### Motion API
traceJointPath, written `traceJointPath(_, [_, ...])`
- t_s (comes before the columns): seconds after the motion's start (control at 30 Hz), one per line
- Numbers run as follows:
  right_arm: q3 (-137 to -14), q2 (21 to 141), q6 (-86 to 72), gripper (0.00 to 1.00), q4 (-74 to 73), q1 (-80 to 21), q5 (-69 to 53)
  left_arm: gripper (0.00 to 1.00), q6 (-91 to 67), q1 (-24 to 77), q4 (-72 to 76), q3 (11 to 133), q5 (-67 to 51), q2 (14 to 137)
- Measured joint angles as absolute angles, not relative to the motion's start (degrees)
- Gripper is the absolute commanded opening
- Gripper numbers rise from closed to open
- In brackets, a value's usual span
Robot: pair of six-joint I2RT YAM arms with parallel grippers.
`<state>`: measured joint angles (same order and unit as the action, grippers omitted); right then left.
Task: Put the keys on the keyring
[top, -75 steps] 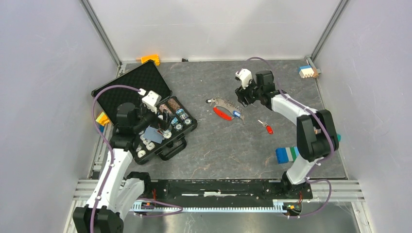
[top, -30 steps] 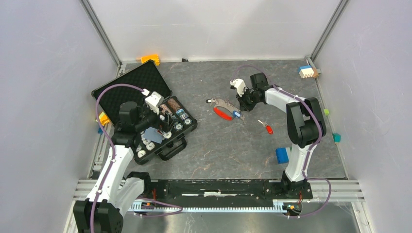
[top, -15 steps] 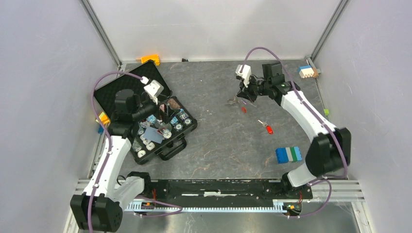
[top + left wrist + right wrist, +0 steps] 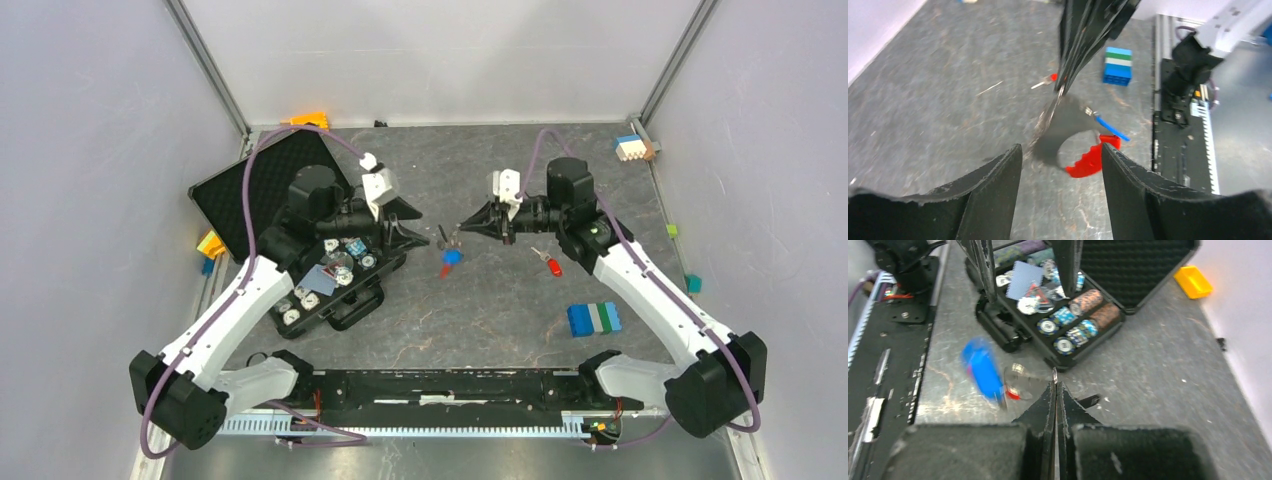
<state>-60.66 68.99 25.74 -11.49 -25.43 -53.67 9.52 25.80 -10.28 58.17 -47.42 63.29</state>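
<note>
My right gripper is shut on the small metal ring end of the keyring, held above the table's middle. Its grey strap, long red clip and the blue-headed key dangle below the fingertips. The ring sticks out past them, with the blue key blurred to the left. My left gripper faces the right one from the left. It is open, and the keyring hangs just beyond its tips. The red-headed key lies on the table to the right.
An open black case of poker chips sits under the left arm. A blue, green and white block lies at front right. Small blocks sit at the back left, the back right and the left edge.
The left arm swung off the case to the table's middle, its jaws narrowing somewhat. The right gripper lifted the keyring off the table and turned to face left.
</note>
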Motion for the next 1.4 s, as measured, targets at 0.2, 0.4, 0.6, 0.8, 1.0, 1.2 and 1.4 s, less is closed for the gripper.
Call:
traceJointPath(0.2, [-55.42,67.88,25.54,0.0,-9.63,-29.1,-57.67,0.62,11.33,32.77,-10.31,58.57,-48.8,63.29])
traceJointPath(0.4, [-55.29,67.85,29.82,0.0,-11.33,-31.33,-58.78,0.55,15.03,34.94,-10.92,58.3,-48.31,63.64])
traceJointPath(0.6, [-53.47,67.75,30.94,0.0,-11.25,-31.79,-60.73,0.5,18.59,37.74,-11.0,55.53,-47.0,63.66])
traceJointPath(0.8, [-52.01,67.72,31.4,0.0,-11.35,-31.88,-62.28,0.39,21.15,38.41,-11.0,54.68,-46.19,63.77])
traceJointPath(1.0, [-52.01,67.72,32.29,0.0,-11.92,-32.14,-63.48,0.39,22.96,38.68,-10.96,53.54,-46.09,64.49])
traceJointPath(1.2, [-52.01,67.68,32.99,0.0,-12.6,-32.16,-64.31,0.37,24.73,38.76,-11.16,52.05,-47.86,64.84])
traceJointPath(1.4, [-52.01,67.68,33.39,0.0,-12.97,-32.23,-64.66,0.31,25.41,38.76,-10.92,51.22,-48.84,64.88])
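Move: The keyring is pinched in the right fingertips, and its ring sticks out about 7 cm to the right of the half-open left gripper, nearly level with it; the blue tag of the hanging bunch is some 6 cm right, 3 cm back and 4 cm below the left hand. The chip case lies about 18 cm left of the left hand, 6 cm ahead and 24 cm down. From the right hand, the waiting left gripper is about 8 cm left and 1 cm back, while the red-headed key lies on the table some 20 cm right, 6 cm ahead and 26 cm down. The left hand draws back about 6 cm and sinks as much while reaching some 4 cm right towards the ring, turning clockwise and closing from roughly two-thirds to one-third open without shutting. The right hand keeps its pinch and carries the keyring back about 8 cm, down 4–5 cm and slightly left towards the left fingertips, turning counter-clockwise some 20 degrees; both go quickly first, then creep. ##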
